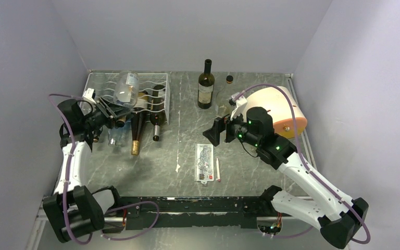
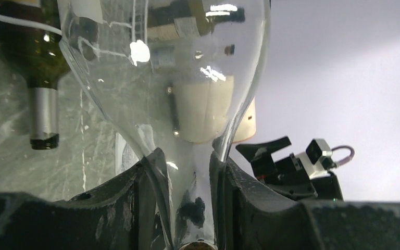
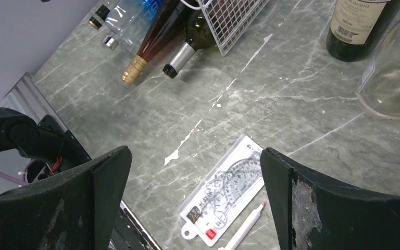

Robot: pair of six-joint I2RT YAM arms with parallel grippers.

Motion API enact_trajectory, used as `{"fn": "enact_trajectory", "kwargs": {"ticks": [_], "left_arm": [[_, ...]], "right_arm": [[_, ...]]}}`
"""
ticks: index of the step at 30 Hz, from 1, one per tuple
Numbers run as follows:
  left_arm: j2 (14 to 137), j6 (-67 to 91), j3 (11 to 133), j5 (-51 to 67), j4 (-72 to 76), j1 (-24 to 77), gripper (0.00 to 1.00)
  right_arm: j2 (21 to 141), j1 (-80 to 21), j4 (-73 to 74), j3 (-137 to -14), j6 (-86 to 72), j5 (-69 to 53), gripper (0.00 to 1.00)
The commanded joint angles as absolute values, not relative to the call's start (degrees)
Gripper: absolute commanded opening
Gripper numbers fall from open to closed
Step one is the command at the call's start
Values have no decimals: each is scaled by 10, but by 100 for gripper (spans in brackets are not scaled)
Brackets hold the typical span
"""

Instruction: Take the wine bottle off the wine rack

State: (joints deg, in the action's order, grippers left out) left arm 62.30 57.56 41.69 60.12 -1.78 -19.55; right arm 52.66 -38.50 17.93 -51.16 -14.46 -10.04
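The white wire wine rack (image 1: pixel 159 94) stands at the back left of the table. My left gripper (image 1: pixel 110 112) is shut on the neck of a clear glass wine bottle (image 1: pixel 126 89) and holds it tilted above the rack's front, base away from me. In the left wrist view the neck sits between both fingers of the gripper (image 2: pixel 195 208) and the clear body (image 2: pixel 177 62) fills the top. An amber bottle (image 1: pixel 135 138) and a dark bottle (image 1: pixel 156 125) lie in the rack, necks toward the front. My right gripper (image 1: pixel 216 130) is open and empty above mid-table.
A dark wine bottle (image 1: pixel 205 86) and a clear bottle (image 1: pixel 225 96) stand at the back centre. A beige rounded box lies behind the right arm. A flat ruler pack (image 3: pixel 226 195) and a white pen (image 3: pixel 247 226) lie under the right gripper (image 3: pixel 195 198).
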Motion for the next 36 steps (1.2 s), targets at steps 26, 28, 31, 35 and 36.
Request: {"fn": "enact_trajectory", "kwargs": {"ticks": [26,28,31,35,36], "left_arm": [[388,399,363,537,-309,31,7],[399,361,375,524,-356,33,7],[403,332,384,515,-398,34,7],[405,319,392,511,-422,38,7],[406,316,394,508,-428,39,7]], "right_arm": [[688,-587,-11,-535,84,-139,100],[708,-603,-23,-538,149,-157,100],[734,-614,-57,-533,233,-196,100],[773,-620,-86,-540,320,-263,100],[784,-622,-91,-545,337,-277,100]]}}
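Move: The left hand holds the clear bottle's neck, its body raised over the rack; its destination is an open spot before the rack's right corner, about 16 cm back, 8 right and 9 lower. The brown bottle lies 7 cm ahead, 5 right, the dark bottle 11 ahead, 12 right, both 14 below. From the right hand, the clear bottle is some 15 cm ahead, 31 left and 4 above; the tool packet is 20 below, 2 ahead, 3 left. Back and to its right, the left hand carries the clear bottle by the neck away from the rack, then sinks about 11 cm while still drawing back, turning some 20 degrees clockwise and tipping down. Halfway through, the right hand sets off left, some 16 cm with a little back and down, swinging counter-clockwise towards the bottle's base, fingers still wide open. ##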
